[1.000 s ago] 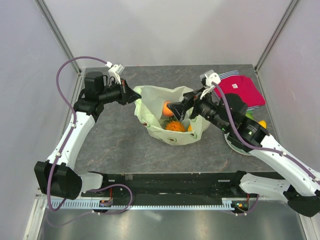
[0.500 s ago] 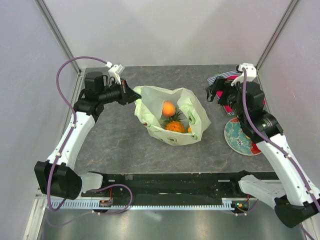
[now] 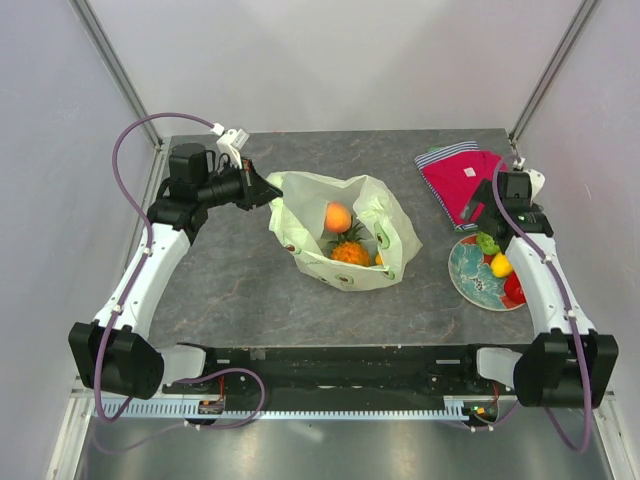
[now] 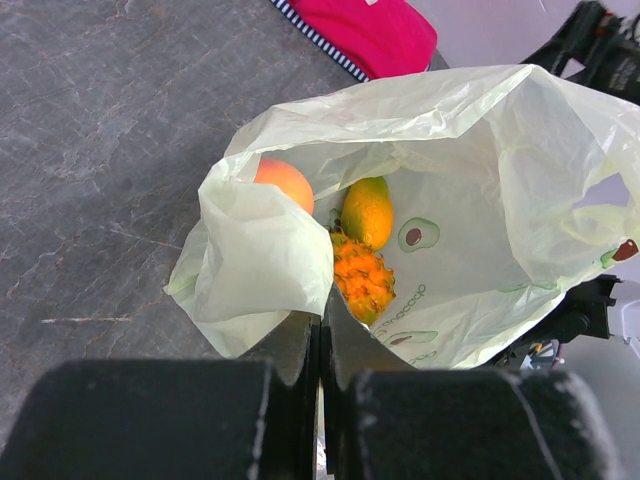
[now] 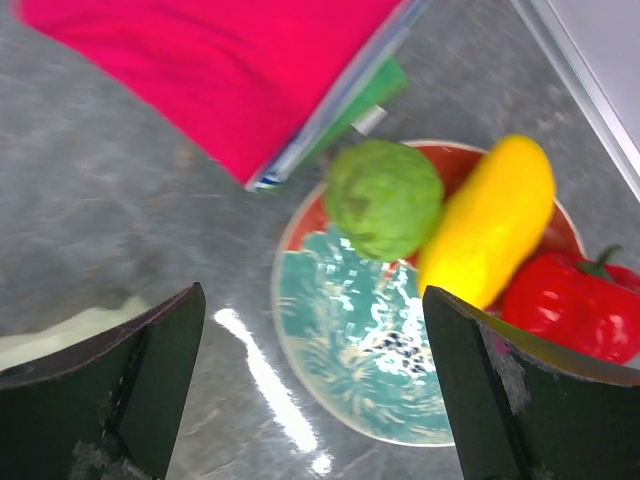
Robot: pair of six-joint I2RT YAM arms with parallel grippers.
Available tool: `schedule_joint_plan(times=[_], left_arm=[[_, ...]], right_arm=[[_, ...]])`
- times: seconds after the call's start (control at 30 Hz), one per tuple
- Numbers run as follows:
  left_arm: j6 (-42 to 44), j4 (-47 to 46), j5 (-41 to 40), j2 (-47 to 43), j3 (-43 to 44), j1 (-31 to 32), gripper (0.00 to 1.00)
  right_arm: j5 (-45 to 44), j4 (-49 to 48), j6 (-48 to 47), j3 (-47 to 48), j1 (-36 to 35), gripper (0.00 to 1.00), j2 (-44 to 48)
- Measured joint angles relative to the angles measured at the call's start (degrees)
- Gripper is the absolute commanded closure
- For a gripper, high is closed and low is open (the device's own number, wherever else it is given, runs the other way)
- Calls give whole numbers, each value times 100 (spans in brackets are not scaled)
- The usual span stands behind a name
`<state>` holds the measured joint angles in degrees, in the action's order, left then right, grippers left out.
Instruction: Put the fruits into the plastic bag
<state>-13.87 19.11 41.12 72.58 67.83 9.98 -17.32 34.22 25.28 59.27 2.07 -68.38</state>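
Observation:
The pale-green plastic bag (image 3: 392, 266) lies open mid-table, and my left gripper (image 3: 272, 190) is shut on its left rim. Inside it are an orange-red peach (image 3: 338, 216) and the orange pineapple (image 3: 350, 252). The left wrist view shows the bag (image 4: 480, 170) with the peach (image 4: 285, 180), a yellow-green mango-like piece (image 4: 367, 210) and the pineapple (image 4: 362, 280); the left gripper (image 4: 322, 330) pinches thin bag film. My right gripper (image 5: 312, 293) hangs open and empty above the plate (image 5: 350, 380). On that plate sit a green round fruit (image 5: 385, 198), a yellow piece (image 5: 490, 225) and a red piece (image 5: 570, 305).
The teal-and-red plate (image 3: 470, 282) sits at the right, near the table's edge. A folded red shirt (image 3: 460, 178) lies just behind it at the back right. Frame posts and pale walls close in the table on both sides.
My right arm pulled back from the bag's mouth and swung right, to above the plate, its jaws open throughout. The peach stays in the bag. The left arm has not moved.

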Motion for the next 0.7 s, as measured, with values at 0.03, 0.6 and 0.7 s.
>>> schedule_joint_plan(times=[0.03, 0.6, 0.7], left_arm=[[2, 0, -2, 2, 0, 0, 98], [0, 0, 11, 87, 0, 0, 98], [0, 0, 37, 90, 0, 0, 99]], right_arm=[[-79, 15, 0, -55, 66, 2, -103], [-177, -297, -59, -278, 739, 4, -1217], [-90, -446, -149, -297, 815, 7, -1335]])
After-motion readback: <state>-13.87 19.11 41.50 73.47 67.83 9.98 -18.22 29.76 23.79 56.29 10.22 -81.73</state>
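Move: The green fruit, on the near side of the folded red cloth, lies about 4 cm ahead of the right hand, 6 cm to its right and 13 cm below. From that hand at much the same depth, the yellow mango is about 1 cm back and 11 cm right, the red pepper 8 cm back and 15 cm right; the cloth's middle is some 19 cm ahead and 3 cm right. From the left hand, the green fruit is roughly 58 cm right, 5 cm ahead and 24 cm below. The green fruit on the plate is what the right hand closes in on, with nothing in its grip: it sinks about 8 cm, fast at first and then slowing, while shifting some 5 cm to the right. The wrist tips the fingers about 10 degrees further down and turns slightly clockwise; they stay wide open. The left hand keeps its pinch on the bag's rim, holding still. ##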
